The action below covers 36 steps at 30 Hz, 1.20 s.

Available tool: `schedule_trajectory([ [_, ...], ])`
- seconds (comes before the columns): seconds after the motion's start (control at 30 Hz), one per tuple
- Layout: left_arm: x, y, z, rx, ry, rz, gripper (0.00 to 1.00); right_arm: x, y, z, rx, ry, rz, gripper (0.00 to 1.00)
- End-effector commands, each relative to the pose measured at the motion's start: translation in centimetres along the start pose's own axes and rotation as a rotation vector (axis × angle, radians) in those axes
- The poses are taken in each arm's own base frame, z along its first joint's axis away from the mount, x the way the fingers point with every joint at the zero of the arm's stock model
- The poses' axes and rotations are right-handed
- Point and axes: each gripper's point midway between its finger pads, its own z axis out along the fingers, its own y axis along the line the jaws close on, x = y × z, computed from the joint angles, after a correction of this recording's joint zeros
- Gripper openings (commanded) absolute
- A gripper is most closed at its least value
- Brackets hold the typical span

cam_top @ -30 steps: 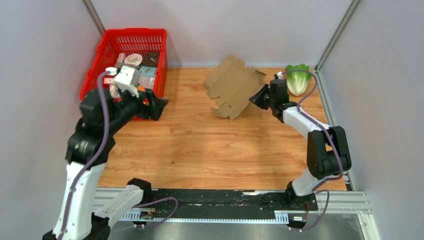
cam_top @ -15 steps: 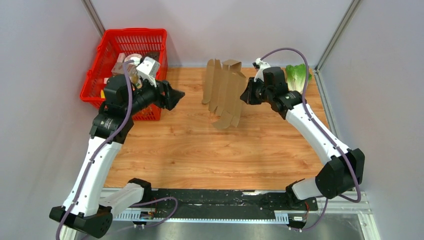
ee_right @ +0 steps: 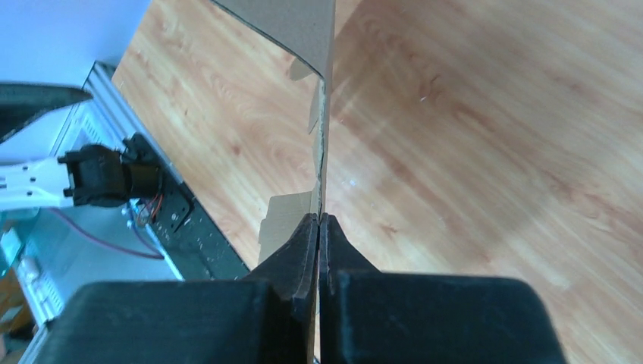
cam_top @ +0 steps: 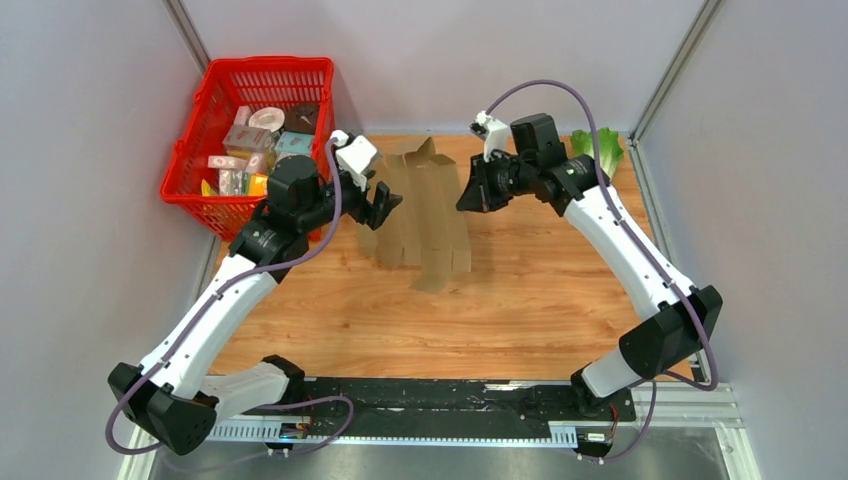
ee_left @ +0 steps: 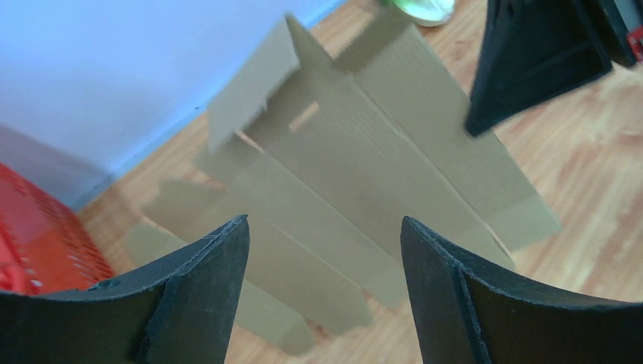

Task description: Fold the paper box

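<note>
The paper box [cam_top: 425, 215] is a flat brown cardboard sheet with flaps, held up off the wooden table and hanging down from its right edge. My right gripper [cam_top: 465, 196] is shut on that edge; in the right wrist view the sheet [ee_right: 303, 30] runs edge-on out of the closed jaws [ee_right: 320, 218]. Just left of the sheet, my left gripper [cam_top: 386, 205] stands open and holds nothing. In the left wrist view the sheet [ee_left: 364, 174] fills the space beyond the spread fingertips [ee_left: 324, 220], apart from them, with the right gripper [ee_left: 531, 61] at its upper right.
A red basket [cam_top: 200, 110] with several small printed packages stands at the back left, close behind my left arm. A green lettuce [cam_top: 597, 150] lies at the back right by the wall. Grey walls close in the table on three sides.
My right gripper has lifted the sheet and carried it left towards the table's middle. My left arm has swung right, away from the basket, up to the sheet's left side.
</note>
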Motion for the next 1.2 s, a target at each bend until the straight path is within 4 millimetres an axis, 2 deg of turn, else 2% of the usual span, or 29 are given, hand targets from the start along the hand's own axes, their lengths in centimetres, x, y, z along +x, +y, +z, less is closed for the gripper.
schedule_trajectory([
  [0.0,-3.6,2.2,0.3,-0.129,-0.099,0.206,0.81,1.0,2.6,0.0,-0.097,0.072,-0.020,0.00],
  [0.13,-1.8,2.7,1.8,-0.135,-0.033,0.233,0.80,1.4,3.2,0.0,-0.119,0.085,-0.027,0.00],
  [0.27,-0.7,1.8,2.9,-0.084,-0.014,0.238,0.77,1.6,4.0,-0.2,-0.156,0.091,-0.035,0.00],
  [0.47,-0.4,2.4,3.5,-0.117,-0.012,0.230,0.73,2.7,5.8,-0.5,-0.204,0.119,-0.082,0.00],
  [0.57,-0.5,2.6,3.4,-0.127,-0.015,0.229,0.66,3.3,6.3,-0.5,-0.216,0.132,-0.092,0.00],
  [0.77,-0.3,2.8,2.9,-0.145,-0.008,0.244,0.45,3.5,7.3,-0.9,-0.238,0.123,-0.116,0.00],
  [0.87,-0.6,2.8,2.3,-0.152,-0.010,0.252,0.32,3.6,6.9,-1.0,-0.215,0.122,-0.130,0.00],
  [0.9,-0.5,2.7,2.0,-0.150,-0.004,0.253,0.23,3.5,6.4,-1.0,-0.187,0.117,-0.135,0.00],
  [0.97,-0.8,2.5,1.5,-0.148,-0.014,0.248,0.15,3.4,5.8,-0.9,-0.153,0.107,-0.138,0.00],
  [1.0,-0.8,2.4,1.3,-0.145,-0.017,0.247,0.07,3.4,5.2,-0.7,-0.116,0.106,-0.136,0.00],
  [1.07,-1.1,1.9,0.9,-0.130,-0.028,0.225,0.00,3.0,4.4,-0.4,-0.074,0.081,-0.132,0.06],
  [1.1,-0.8,1.6,0.7,-0.116,-0.017,0.216,0.00,3.6,3.5,0.1,-0.040,0.090,-0.125,0.12],
  [1.13,-0.9,1.3,0.5,-0.105,-0.017,0.196,0.00,3.0,3.3,0.5,-0.030,0.055,-0.137,0.26],
  [1.17,-1.5,0.9,0.2,-0.086,-0.028,0.182,0.00,3.1,2.8,0.9,-0.015,0.044,-0.133,0.32],
])
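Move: Ahead of the open left hand, about 10 cm out and 4 cm to its right, roughly 2 cm lower, stands the far flap of the cardboard box, held in the air. The red basket is some 30 cm to the left hand's left, 12 cm ahead and 22 cm down. From the right hand, already pinching the sheet's right edge, that flap is about 10 cm ahead, 8 cm left; the lettuce stands 32 cm right, 20 cm ahead and 24 cm down. Bringing the box to the left hand, the right arm keeps its pinch and draws back about 6 cm and a little left, turning some 15 degrees counter-clockwise. The left hand reaches forward 4 cm, sinking slightly, and shuts on the flap's edge, then eases back a centimetre. Lastly the right hand starts forward again and its fingers begin to open. ##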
